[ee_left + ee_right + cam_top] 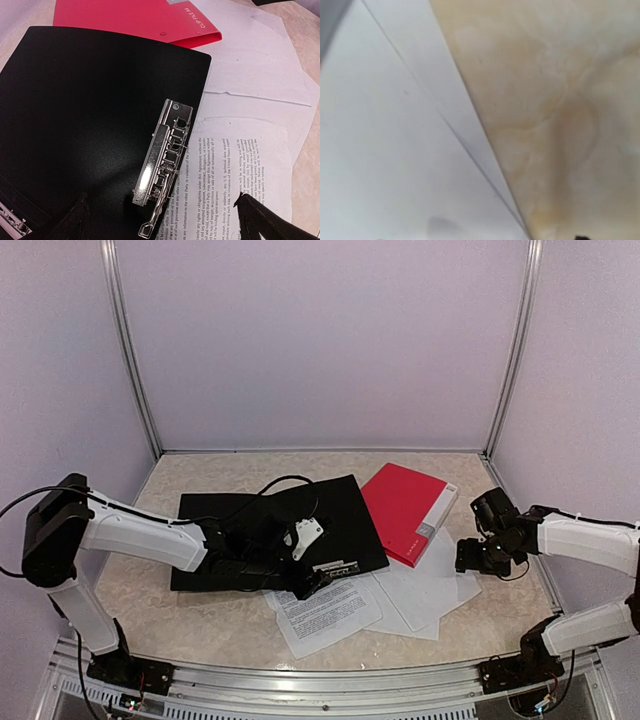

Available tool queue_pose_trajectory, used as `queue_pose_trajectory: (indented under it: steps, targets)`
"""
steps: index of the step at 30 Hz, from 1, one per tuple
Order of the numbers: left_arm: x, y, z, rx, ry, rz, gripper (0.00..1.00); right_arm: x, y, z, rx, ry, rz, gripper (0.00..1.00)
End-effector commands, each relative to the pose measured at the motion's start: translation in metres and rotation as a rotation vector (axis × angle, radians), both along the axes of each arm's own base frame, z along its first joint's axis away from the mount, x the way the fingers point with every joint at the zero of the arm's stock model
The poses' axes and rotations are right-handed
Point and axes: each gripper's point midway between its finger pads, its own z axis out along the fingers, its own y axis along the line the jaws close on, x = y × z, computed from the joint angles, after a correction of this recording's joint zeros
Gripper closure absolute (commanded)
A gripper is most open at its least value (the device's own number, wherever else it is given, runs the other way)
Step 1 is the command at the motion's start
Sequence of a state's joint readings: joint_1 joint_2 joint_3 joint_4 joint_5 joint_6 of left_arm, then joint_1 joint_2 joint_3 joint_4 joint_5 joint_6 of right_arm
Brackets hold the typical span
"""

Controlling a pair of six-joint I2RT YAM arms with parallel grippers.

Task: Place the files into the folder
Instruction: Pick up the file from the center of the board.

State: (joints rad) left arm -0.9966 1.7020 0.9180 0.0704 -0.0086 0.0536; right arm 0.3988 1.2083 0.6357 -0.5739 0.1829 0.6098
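Note:
The black folder (265,525) lies open flat at the table's centre, its metal clip (163,155) along the front edge of its right half. The files are loose white sheets to its right and front. A printed sheet (325,612) (227,175) has its edge tucked beside the clip, and blank sheets (432,590) (250,70) fan out to the right. My left gripper (310,575) (167,222) hovers over the clip's lever end, open and holding nothing. My right gripper (470,558) is low over the right edge of the blank sheets (395,150). No finger crosses its view, so it reads as open and empty.
A closed red folder (408,508) (130,17) lies behind the sheets, overlapping the black folder's right corner. Bare marbled tabletop (565,100) lies right of the papers. A black cable (275,485) loops over the black folder. Enclosure walls and metal posts ring the table.

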Motion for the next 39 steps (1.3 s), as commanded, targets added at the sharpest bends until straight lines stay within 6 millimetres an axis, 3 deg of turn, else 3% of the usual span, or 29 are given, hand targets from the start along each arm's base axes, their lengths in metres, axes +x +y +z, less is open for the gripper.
queue_pose_trajectory:
  steps: [1, 12, 19, 34, 39]
  targets:
    - [-0.006, -0.009, 0.006, -0.056, -0.021, -0.05, 0.01, -0.009, -0.007, -0.021, 0.004, 0.082, -0.014, 0.24]
    - [-0.008, -0.012, -0.001, -0.056, 0.0, -0.072, 0.01, -0.023, -0.009, -0.044, 0.043, 0.13, -0.052, 0.37]
    - [-0.008, -0.013, 0.001, -0.057, -0.002, -0.077, 0.01, -0.026, -0.008, -0.048, 0.061, 0.124, -0.059, 0.51]
    - [-0.006, -0.015, -0.001, -0.04, 0.007, -0.078, 0.01, -0.011, -0.011, -0.015, 0.054, 0.012, -0.062, 0.94]
    - [-0.005, -0.015, 0.0, -0.038, 0.007, -0.072, 0.01, -0.004, -0.011, -0.005, 0.034, -0.002, -0.042, 1.0]
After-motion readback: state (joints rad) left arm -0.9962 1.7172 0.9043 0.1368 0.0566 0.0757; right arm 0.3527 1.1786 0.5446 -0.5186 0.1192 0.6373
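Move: Just below the right hand, some 4 cm down, about 2 cm back and 1 cm to its right, is the right corner of the blank file, which lies on another sheet. The red folder's middle is about 17 cm ahead of this hand and 14 cm to its left; the printed file is about 32 cm left and 8 cm back. From the left hand that corner lies roughly 35 cm right, 1 cm back and 7 cm down. Sinking about 4 cm and drawing back some 2 cm, the right hand goes down to the blank file's right corner, its wrist tilting a few degrees. There the half-open fingers close fully, pinching the top sheet's edge, and as they finish closing the hand rises about 2 cm with it. ##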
